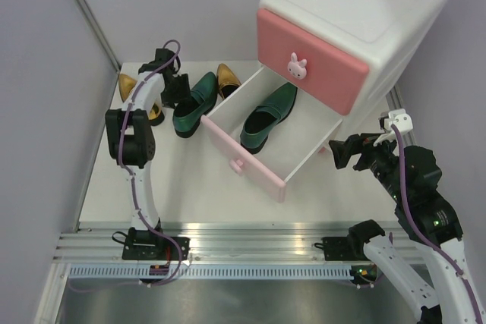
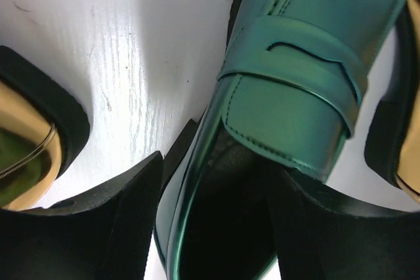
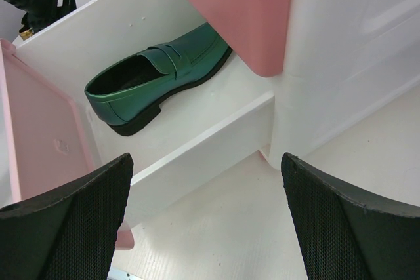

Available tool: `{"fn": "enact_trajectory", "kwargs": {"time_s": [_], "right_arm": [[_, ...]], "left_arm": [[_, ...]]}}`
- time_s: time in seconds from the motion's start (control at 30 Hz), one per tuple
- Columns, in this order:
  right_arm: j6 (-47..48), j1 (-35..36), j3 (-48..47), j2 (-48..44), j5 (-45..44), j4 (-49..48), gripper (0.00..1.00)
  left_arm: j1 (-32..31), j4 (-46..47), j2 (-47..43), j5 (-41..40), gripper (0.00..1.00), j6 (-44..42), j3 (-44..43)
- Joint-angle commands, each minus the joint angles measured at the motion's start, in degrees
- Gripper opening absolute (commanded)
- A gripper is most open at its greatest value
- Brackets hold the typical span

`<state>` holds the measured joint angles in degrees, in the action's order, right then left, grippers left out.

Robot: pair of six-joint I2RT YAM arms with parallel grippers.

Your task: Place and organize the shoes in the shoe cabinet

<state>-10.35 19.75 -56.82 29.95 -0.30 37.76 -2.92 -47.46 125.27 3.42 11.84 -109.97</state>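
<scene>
The white shoe cabinet (image 1: 357,5) stands at the back right. Its lower pink-fronted drawer (image 1: 250,168) is pulled open and holds one green shoe (image 1: 267,115), which also shows in the right wrist view (image 3: 157,73). The second green shoe (image 1: 191,108) lies on the table left of the drawer. My left gripper (image 1: 176,89) is open and straddles one of its side walls, with one finger outside the shoe and the other at its opening. One gold shoe (image 1: 228,77) lies behind it. The other gold shoe (image 1: 127,85) is partly hidden by the left arm. My right gripper (image 1: 342,151) is open and empty beside the drawer's right wall (image 3: 197,142).
The upper drawer with its bunny knob (image 1: 297,66) is shut. Grey walls enclose the white table (image 1: 190,195) at the left and back. In the left wrist view, gold shoes lie on either side of the green one, at the left (image 2: 20,149) and at the right (image 2: 410,181).
</scene>
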Motion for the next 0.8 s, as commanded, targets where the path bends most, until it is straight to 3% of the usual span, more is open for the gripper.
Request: {"fn": "enact_trajectory", "kwargs": {"time_s": [0.0,0.1,0.4,0.77], "right_arm": [[-0.81,0.03,-0.57,0.19,0.03,-0.67,0.98],[-0.81,0.11,-0.49,0.28,-0.23,-0.49,0.98],[-0.99,0.03,-0.49,0.98,-0.32,-1.02,0.98],[-0.64,0.03,-0.66,1.42,-0.23,-0.93,0.98]], "left_arm": [[0.02,0.53,2.60,1.76,0.66,-1.46,-3.40],[-0.07,0.62,3.66,2.12,0.64,-1.20,-4.28],[0.02,0.62,4.54,3.52,0.36,-1.37,-6.04],[0.02,0.70,6.65,6.25,0.40,-1.73,-6.13]]}}
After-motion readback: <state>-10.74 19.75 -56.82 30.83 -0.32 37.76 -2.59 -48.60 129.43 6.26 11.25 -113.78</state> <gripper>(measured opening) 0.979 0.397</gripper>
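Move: The left hand is just above the left rim of the green shoe's opening; that shoe's middle lies about 7 cm to its right, 2 cm ahead and 3 cm lower. One gold shoe lies some 13 cm left and 3 cm ahead, the other about 21 cm right and 4 cm ahead. From the right hand, the green shoe is roughly 31 cm ahead, 40 cm left and 27 cm below. The left hand sinks about 1.5 cm astride the green shoe's left rim and closes to pinch its side wall. ##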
